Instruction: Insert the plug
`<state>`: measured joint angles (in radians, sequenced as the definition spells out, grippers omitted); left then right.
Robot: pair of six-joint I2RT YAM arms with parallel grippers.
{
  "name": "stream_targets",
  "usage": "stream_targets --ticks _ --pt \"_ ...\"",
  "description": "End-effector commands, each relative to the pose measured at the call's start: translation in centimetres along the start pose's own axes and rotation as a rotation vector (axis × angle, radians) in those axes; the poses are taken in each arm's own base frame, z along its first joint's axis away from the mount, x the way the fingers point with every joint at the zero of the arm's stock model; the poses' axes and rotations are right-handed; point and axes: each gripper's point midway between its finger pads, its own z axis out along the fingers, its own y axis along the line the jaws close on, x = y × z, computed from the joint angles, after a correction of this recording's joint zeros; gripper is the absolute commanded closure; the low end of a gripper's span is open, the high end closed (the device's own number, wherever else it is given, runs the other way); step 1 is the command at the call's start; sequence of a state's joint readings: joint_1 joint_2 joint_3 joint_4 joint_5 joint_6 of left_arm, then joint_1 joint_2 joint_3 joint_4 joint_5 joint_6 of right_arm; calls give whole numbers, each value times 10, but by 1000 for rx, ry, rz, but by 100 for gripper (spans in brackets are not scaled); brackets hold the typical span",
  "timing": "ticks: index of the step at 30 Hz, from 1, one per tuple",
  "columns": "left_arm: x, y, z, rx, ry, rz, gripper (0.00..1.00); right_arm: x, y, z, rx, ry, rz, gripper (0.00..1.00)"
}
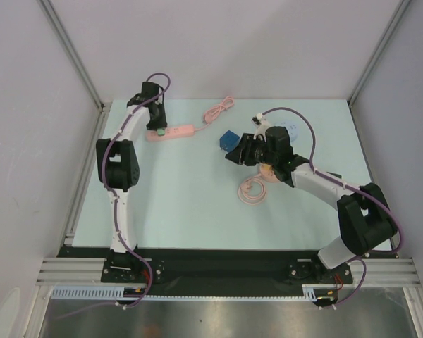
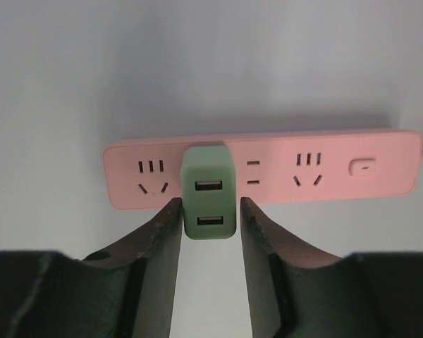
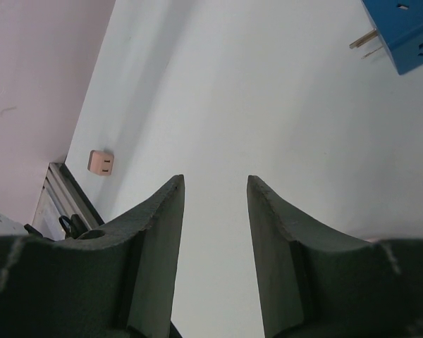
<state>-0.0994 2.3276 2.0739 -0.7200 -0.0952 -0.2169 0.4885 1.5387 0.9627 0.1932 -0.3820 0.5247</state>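
Observation:
A pink power strip (image 2: 268, 169) lies on the table at the back left (image 1: 175, 132). A green plug with two USB ports (image 2: 209, 193) sits in the strip's second socket (image 1: 158, 131). My left gripper (image 2: 211, 201) straddles the plug's near end, its fingertips (image 2: 173, 211) close beside it with a thin gap showing on the right, so it is open. My right gripper (image 3: 215, 179) hovers mid-table (image 1: 231, 156), open with nothing between its fingers. A blue plug with metal prongs (image 3: 407, 32) lies just beyond it (image 1: 229, 139).
A coiled pink cable (image 1: 252, 189) lies under the right arm. The strip's pink cord (image 1: 218, 110) runs toward the back wall. A small pink block with two slots (image 3: 100, 163) sits near the table's rail. White walls enclose the table on three sides.

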Motion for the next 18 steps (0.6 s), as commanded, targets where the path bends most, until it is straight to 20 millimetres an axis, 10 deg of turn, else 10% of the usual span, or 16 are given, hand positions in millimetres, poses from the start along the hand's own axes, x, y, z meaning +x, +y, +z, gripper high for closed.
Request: stream_targets --ticks 1,10,14,18 --pt "65 15 23 -43 214 -4 56 -19 15 -10 -42 -61 -24 54" --pt "-12 16 -47 -12 41 -20 31 -24 12 -14 -10 -80 -50 53" --pt "-11 24 -76 -34 41 -3 28 -30 15 -19 -5 -95 -63 53" --pt "34 52 -106 -154 87 -62 29 -35 22 -25 -10 -105 -75 53"
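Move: The green plug already stands on the pink power strip, its near end at the left hand's fingertips, its middle about 2 cm ahead and 1 cm lower. The strip's middle lies some 2 cm ahead, 4 cm right and 4 cm below; the coiled pink cable about 11 cm ahead, 25 cm right and 5 cm down. From the right hand the green plug is roughly 18 cm ahead, 29 cm left and 11 cm below. Left hand opens off the green plug, dips back about 3 cm, then rises some 6 cm, backing away. ##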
